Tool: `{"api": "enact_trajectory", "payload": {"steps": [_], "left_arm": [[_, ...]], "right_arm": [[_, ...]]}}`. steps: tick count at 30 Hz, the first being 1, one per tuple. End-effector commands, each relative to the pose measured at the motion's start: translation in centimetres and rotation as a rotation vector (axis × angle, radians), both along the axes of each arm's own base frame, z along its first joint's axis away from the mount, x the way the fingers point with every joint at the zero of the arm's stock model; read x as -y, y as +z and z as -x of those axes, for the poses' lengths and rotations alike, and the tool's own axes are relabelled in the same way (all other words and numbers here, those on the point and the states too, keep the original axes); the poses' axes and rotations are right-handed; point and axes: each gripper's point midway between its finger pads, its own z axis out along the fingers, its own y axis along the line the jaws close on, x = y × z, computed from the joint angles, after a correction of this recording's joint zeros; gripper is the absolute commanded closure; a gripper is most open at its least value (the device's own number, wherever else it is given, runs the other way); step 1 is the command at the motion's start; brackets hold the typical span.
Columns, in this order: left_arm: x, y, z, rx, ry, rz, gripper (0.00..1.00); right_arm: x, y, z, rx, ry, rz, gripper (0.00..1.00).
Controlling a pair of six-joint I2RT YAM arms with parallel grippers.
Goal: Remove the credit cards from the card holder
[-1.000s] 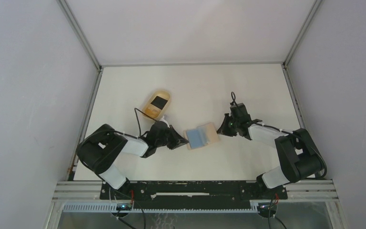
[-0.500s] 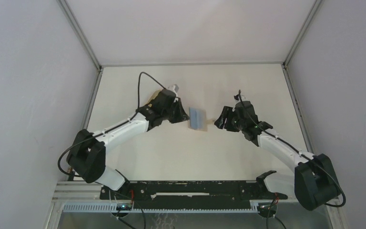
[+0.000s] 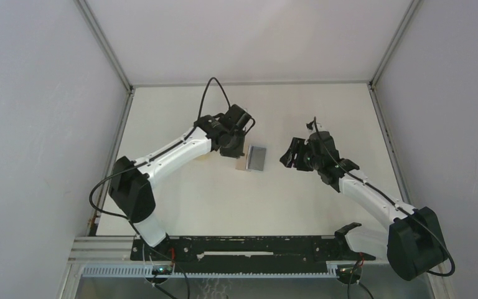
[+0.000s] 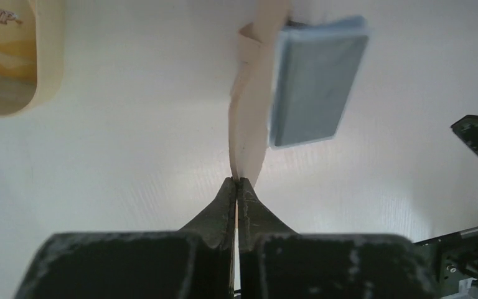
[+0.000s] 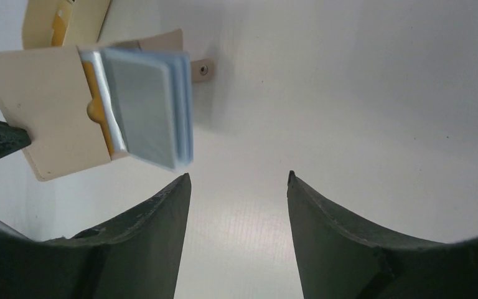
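My left gripper [image 4: 237, 181] is shut on one corner of the tan card holder [image 4: 249, 118], which it holds above the table, edge-on in the left wrist view. A stack of light blue plastic card sleeves hangs in the open holder. In the right wrist view the holder [image 5: 43, 118] faces me flat, with the sleeves hanging open from its spine and the snap tab [image 5: 200, 68] behind them. My right gripper [image 5: 238, 177] stands open just right of the sleeves, touching nothing. From above, the sleeves [image 3: 258, 157] hang between the left gripper [image 3: 235, 149] and the right gripper [image 3: 289, 157].
An oval tan tray [image 4: 12, 56] with a raised rim lies on the white table [image 3: 299, 112] to the left of the holder, mostly hidden under the left arm in the top view. Grey walls stand on both sides.
The left gripper has lifted the holder off the table and carried it toward the back. The right gripper has opened, let go, and now sits apart to the right of the card sleeves.
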Motion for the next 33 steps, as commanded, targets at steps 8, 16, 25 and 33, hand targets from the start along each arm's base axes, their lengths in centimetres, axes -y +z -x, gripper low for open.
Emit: {"api": "enact_trajectory", "payload": {"steps": [8, 16, 25, 33], "left_arm": [[6.5, 9.5, 2.0, 0.068, -0.145, 0.586, 1.0], [10.1, 17.0, 2.7, 0.088, -0.241, 0.916, 1.0], [7.5, -2.1, 4.3, -0.12, -0.079, 0.812, 1.0], [5.3, -9.7, 6.4, -0.204, -0.058, 0.676, 1.0]], "right_arm": [[-0.9, 4.4, -0.3, 0.127, 0.072, -0.05, 0.33], [2.3, 7.1, -0.5, 0.212, -0.061, -0.012, 0.34], [4.4, 7.8, -0.2, 0.243, -0.14, 0.03, 0.33], [-1.9, 9.1, 1.6, 0.259, 0.197, -0.128, 0.35]]}}
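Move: Hanging from the left fingers, the card holder has its middle about 4 cm to their right and 4 cm below. The bare table patch it is swung down to lies some 8 cm back, 11 cm right and 14 cm below that hand; the bowl sits about 13 cm ahead, 14 cm left and 14 cm below it. From the open right hand the card holder is roughly 13 cm to the left, at about its height. Flicking the card holder, the left hand keeps its pinch on the edge, lifts about 11 cm while swinging to the right and tipping its fingers some 45 degrees towards the right, then whips down over 20 cm, drawing back and somewhat left, to just above the table. The open right hand rises about 5 cm and shifts a little right. ##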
